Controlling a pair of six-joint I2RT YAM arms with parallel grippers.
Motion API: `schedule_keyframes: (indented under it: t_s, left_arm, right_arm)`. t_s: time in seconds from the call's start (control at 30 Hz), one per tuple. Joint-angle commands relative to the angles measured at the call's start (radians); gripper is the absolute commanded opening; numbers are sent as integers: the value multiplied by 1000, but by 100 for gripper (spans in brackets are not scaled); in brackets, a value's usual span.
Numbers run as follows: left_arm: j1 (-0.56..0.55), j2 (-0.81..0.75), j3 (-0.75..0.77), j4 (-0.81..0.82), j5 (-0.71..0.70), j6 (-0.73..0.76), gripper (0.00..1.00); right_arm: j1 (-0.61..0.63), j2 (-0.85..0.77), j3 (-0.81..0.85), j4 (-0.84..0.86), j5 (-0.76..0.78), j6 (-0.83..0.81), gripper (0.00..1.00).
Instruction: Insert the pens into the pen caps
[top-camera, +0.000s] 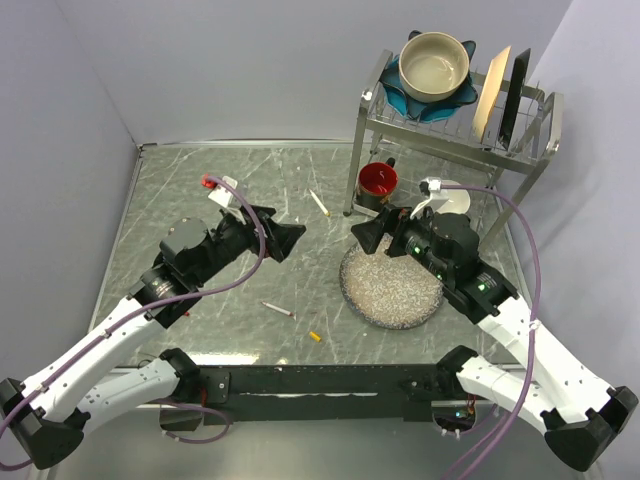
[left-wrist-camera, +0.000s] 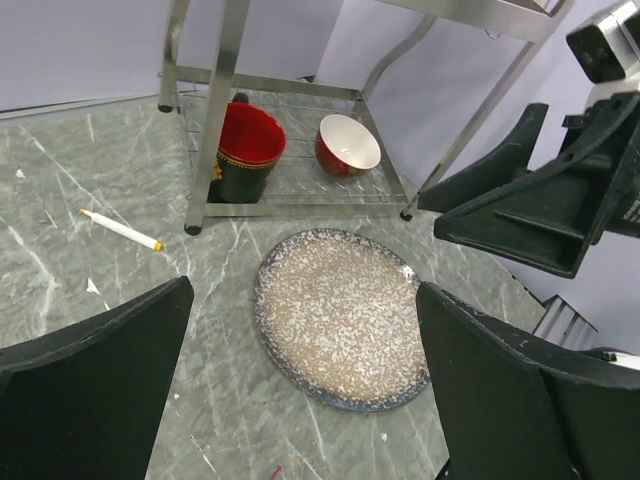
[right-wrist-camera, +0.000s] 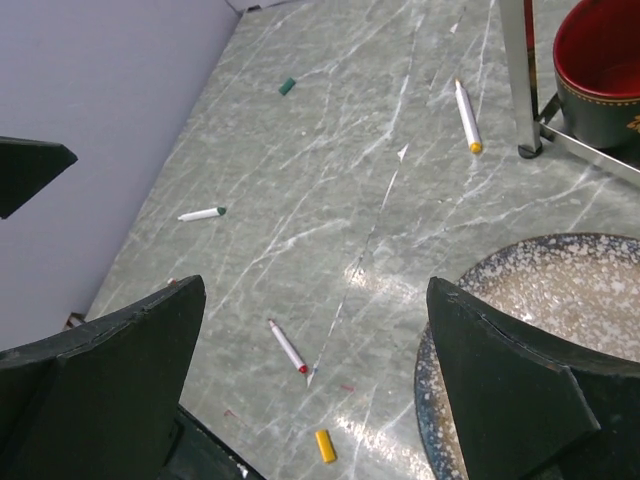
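A yellow-tipped pen (top-camera: 318, 203) lies near the rack leg; it also shows in the left wrist view (left-wrist-camera: 122, 229) and the right wrist view (right-wrist-camera: 467, 115). A red-tipped pen (top-camera: 278, 310) (right-wrist-camera: 287, 347) lies at the front middle, with the yellow cap (top-camera: 315, 336) (right-wrist-camera: 325, 445) just right of it. A green-tipped pen (right-wrist-camera: 202, 214) and the green cap (right-wrist-camera: 287, 87) lie farther left, hidden under the left arm from above. A small red piece (top-camera: 208, 182), possibly the red cap, sits by the left wrist. My left gripper (top-camera: 288, 235) (left-wrist-camera: 300, 400) and right gripper (top-camera: 378, 228) (right-wrist-camera: 310, 390) are open, empty, above the table.
A speckled plate (top-camera: 392, 283) (left-wrist-camera: 340, 315) lies under the right gripper. A metal dish rack (top-camera: 455, 110) stands at the back right, with a red mug (top-camera: 378, 181) (left-wrist-camera: 245, 150) and a small bowl (left-wrist-camera: 347, 145) on its lower shelf. A wall borders the table's left.
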Motion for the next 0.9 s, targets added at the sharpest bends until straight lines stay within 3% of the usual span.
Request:
schedule_keyframes:
  t_s: [0.0, 0.1, 0.2, 0.27, 0.3, 0.33, 0.43, 0.6, 0.73, 0.87]
  left_arm:
    - [0, 5, -3, 27, -47, -24, 99]
    - [0, 23, -1, 7, -210, -67, 99]
    - [0, 52, 0, -109, -412, -240, 99]
    - [0, 80, 2, -219, -500, -450, 98]
    - [0, 88, 5, -369, -593, -537, 89]
    - [0, 99, 6, -449, -626, -738, 84]
    - [0, 131, 14, -623, -595, -907, 77]
    - [0, 154, 8, -755, -501, -1118, 68]
    - [0, 204, 22, -849, -449, -1286, 67]
    - [-1, 347, 75, -942, -400, -1339, 66]
  right_arm:
    - [-5, -34, -55, 78, -27, 43, 100]
    - [-5, -51, -97, 98, -62, 67, 100]
    - [-5, -63, -125, 95, -83, 72, 100]
    - [-3, -64, -134, 75, -82, 72, 100]
    - [-3, -72, -135, 49, -77, 70, 100]
    - [-5, -74, -135, 37, -77, 63, 100]
    - [-3, -78, -128, -18, -61, 37, 100]
    - [-3, -106, -154, -29, -64, 35, 99]
    - [-5, -130, -192, 14, -96, 50, 98]
    - [-3, -140, -183, -11, -71, 50, 98]
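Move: The red pen lies about 6 cm back and 3 cm left of the left hand, some 34 cm below; the yellow cap is 7 cm farther back than that pen and 7 cm to its right, and the red cap about 7 cm back and 25 cm left of the left hand. From the right hand, the yellow cap sits roughly 14 cm back, 11 cm left and 29 cm below, the red pen 7 cm back and 19 cm left, and the plate's middle 1 cm back and 5 cm right. Down about 20 cm, the left hand first swings forward and left, then curls back, ending some 8 cm left, low above the table in the red pen's area; the empty fingers turn from level forward-right to steeply down and forward, closing by a third. The open right hand sinks about 6 cm and draws back half as far, towards the yellow cap. ##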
